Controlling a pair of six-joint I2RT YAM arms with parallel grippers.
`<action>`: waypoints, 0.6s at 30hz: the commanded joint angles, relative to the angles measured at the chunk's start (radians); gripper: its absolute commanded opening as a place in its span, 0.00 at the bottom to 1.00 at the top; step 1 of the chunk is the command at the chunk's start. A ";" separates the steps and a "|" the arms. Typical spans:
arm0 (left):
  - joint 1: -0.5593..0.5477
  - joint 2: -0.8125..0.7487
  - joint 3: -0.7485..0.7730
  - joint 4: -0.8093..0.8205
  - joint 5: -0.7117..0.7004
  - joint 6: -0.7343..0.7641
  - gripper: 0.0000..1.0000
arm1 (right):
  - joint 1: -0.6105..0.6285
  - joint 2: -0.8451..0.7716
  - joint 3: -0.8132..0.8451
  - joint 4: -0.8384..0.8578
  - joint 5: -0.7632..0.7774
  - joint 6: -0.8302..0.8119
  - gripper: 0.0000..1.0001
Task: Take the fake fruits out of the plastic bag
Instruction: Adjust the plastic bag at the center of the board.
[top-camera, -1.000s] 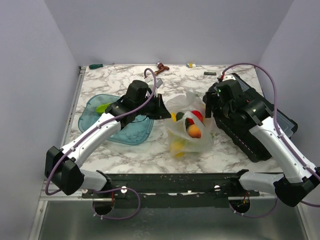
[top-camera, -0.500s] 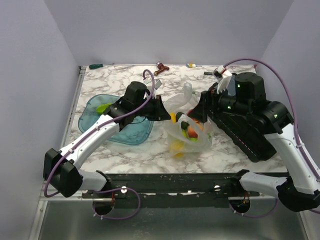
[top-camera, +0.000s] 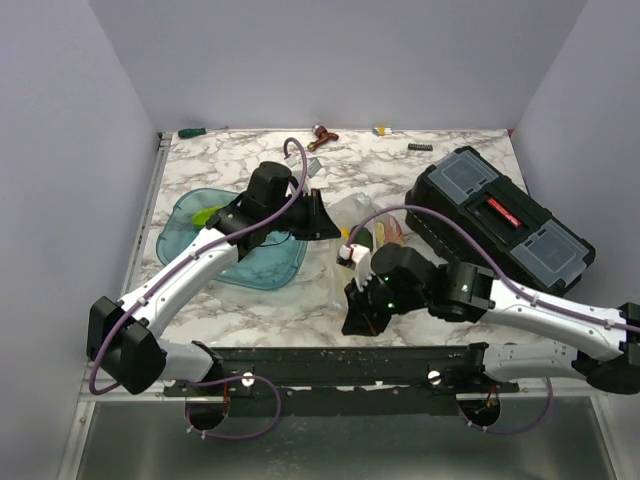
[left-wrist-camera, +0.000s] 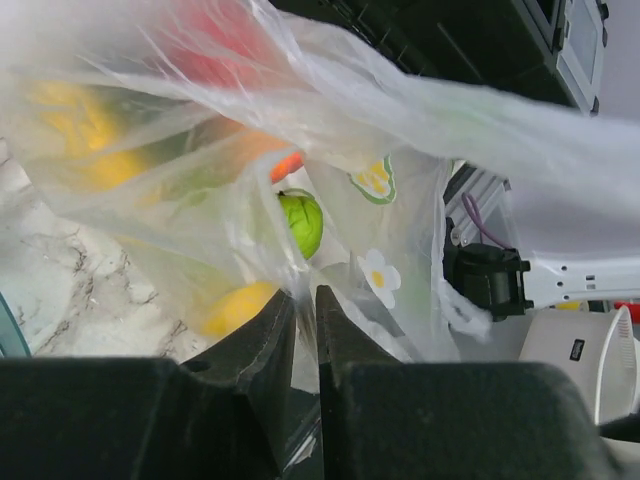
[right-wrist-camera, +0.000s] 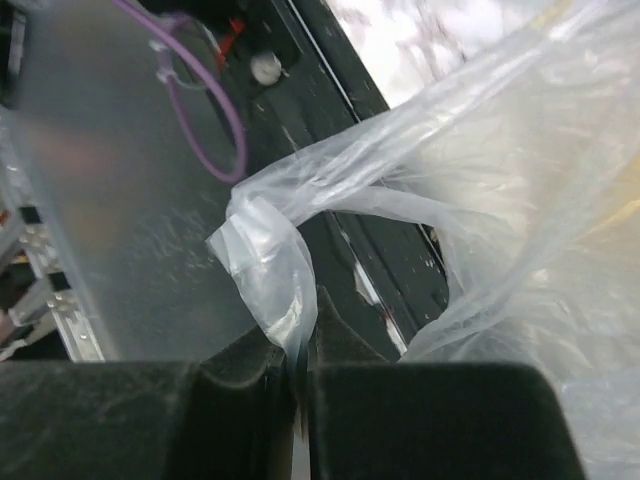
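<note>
The plastic bag (left-wrist-camera: 400, 110) is stretched between both grippers. In the left wrist view the fake fruits show through its film: a green one (left-wrist-camera: 303, 222), yellow ones (left-wrist-camera: 235, 305), a red one (left-wrist-camera: 225, 50) and an orange one (left-wrist-camera: 272, 160). My left gripper (left-wrist-camera: 305, 295) is shut on a fold of the bag's film; from above it (top-camera: 325, 215) sits at the bag's left side. My right gripper (right-wrist-camera: 300, 330) is shut on a twisted strip of the bag (right-wrist-camera: 265, 260), high above the table near its front edge (top-camera: 358, 315). The right arm hides most of the bag (top-camera: 368, 218) from above.
A teal tray (top-camera: 270, 268) holding a green piece (top-camera: 208, 214) lies left of the bag, under the left arm. A black toolbox (top-camera: 500, 220) stands at the right. Small tools (top-camera: 322, 133) lie along the back edge. The black front rail (top-camera: 330, 365) runs below the right gripper.
The right arm swung from above the bag's right side to the front of the table and its jaws closed on the bag's film. The left gripper kept its hold and place.
</note>
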 joint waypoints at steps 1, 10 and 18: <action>0.022 0.018 0.031 0.005 0.024 0.009 0.13 | 0.062 0.021 -0.159 0.109 0.136 0.098 0.08; 0.032 -0.011 0.031 -0.053 0.026 0.067 0.21 | 0.074 -0.103 -0.106 0.128 0.357 0.203 0.73; 0.032 -0.118 0.023 -0.130 0.024 0.124 0.48 | 0.075 -0.113 0.142 -0.154 0.708 0.315 1.00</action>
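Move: The plastic bag's near rim is pinched in the right hand and its left rim in the left. The fruit-filled middle of the bag lies some 11 cm ahead of the right hand, 6 cm to its right and 10 below; from the left hand, about 7 cm back, 9 to the right and 11 below. From the right hand, the blue tray is roughly 18 cm ahead and 27 to the left, the toolbox about 20 ahead and 33 to the right, both lower. The bag's near rim is carried down some 8 cm by the right hand towards the front of the board, then freed as those fingers spread wide. The right hand climbs about 15 cm from its lowest point, easing forward and turning about 25 degrees clockwise. On the left rim, the left fingers loosen their pinch and part nearly halfway while that hand shifts a little to its left. ##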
